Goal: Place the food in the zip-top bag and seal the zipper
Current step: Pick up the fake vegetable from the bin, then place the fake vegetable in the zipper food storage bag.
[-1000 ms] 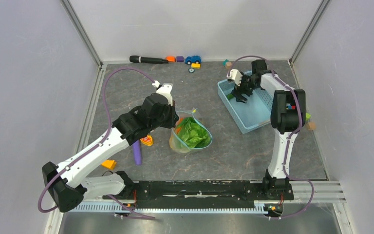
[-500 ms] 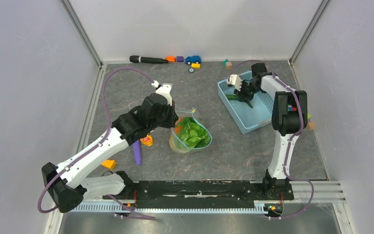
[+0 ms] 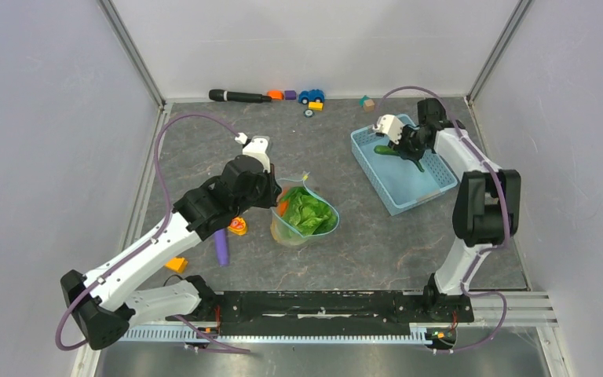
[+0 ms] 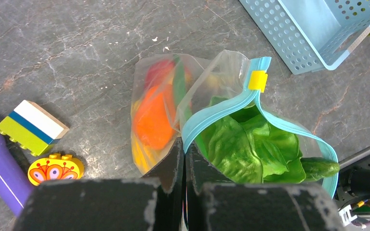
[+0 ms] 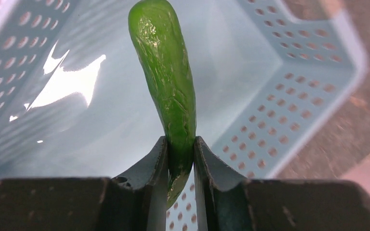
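Note:
The clear zip-top bag (image 3: 305,221) stands near mid-table with its mouth open. My left gripper (image 4: 184,150) is shut on the bag's near mouth edge, pinching the teal zipper (image 4: 221,114). A yellow slider (image 4: 257,80) sits at the strip's far end. Inside the bag are green lettuce (image 4: 250,144), orange and red food (image 4: 154,115) and a green pod (image 4: 319,167). My right gripper (image 5: 180,144) is shut on another long green pod (image 5: 166,72) and holds it over the light-blue basket (image 3: 373,174). From above, that pod (image 3: 388,150) sticks out to the left of the right gripper (image 3: 405,148).
A purple stick (image 3: 220,245), a butterfly block (image 4: 55,168), a striped block (image 4: 31,126) and an orange block (image 3: 176,264) lie left of the bag. A black microphone (image 3: 239,96), a toy car (image 3: 311,96) and small blocks line the back wall.
My right gripper closed on the green pod in the basket and raised it, shifting toward the back right. The left arm moved slightly left, still holding the bag.

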Tool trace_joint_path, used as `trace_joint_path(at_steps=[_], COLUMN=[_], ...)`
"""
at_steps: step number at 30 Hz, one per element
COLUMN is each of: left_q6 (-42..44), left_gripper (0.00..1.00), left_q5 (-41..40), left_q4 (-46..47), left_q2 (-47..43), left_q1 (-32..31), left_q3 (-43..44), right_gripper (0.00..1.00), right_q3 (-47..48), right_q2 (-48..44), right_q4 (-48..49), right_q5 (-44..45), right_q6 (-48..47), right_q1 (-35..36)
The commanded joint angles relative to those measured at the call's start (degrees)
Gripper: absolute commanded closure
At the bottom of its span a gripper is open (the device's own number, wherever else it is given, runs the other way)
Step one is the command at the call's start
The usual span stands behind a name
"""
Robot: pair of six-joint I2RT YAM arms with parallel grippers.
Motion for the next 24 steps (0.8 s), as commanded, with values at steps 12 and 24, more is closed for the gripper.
trace_joint_path(at_steps=[12,24], left_q6=[-6.3,-7.3], left_gripper=[0.98,0.98], left_q5=[-6.4,-5.0], left_q4=[2.6,5.9], left_q2=[-3.4,-5.4], left_q1=[0.2,0.2], left_q3=[-1.8,-4.1], right_gripper=[1.00,1.00], right_q3=[-17.4,-15.1], right_q2=[-37.4,-40.8], right_q4=[25.7,13.2], right_q5=[-9.6,15.0], right_q6=[43.3,57.3], right_q1=[13.1,40.9])
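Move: The cucumber is already in my right fingers, a few cm up from the bin floor; the bin's middle is about 3 cm back, 1 cm left and 6 cm below. The bag mouth it must reach lies some 22 cm back, 32 cm to the left and 7 cm above, with the lettuce just under that mouth, roughly 4 cm lower. From my left hand, the mouth is about 9 cm right, 2 cm back and 6 cm below. I keep the cucumber pinched in my right hand and first lift nearly straight up, clear of the bin, then swing fast left and back towards the open bag, about 20 cm up, 22 cm left and 16 cm back in all. I roll the wrist some 40 degrees, left side rising, and sink slightly at the end. My left hand keeps its pinch on the bag's rim, shifting barely a centimetre left. ##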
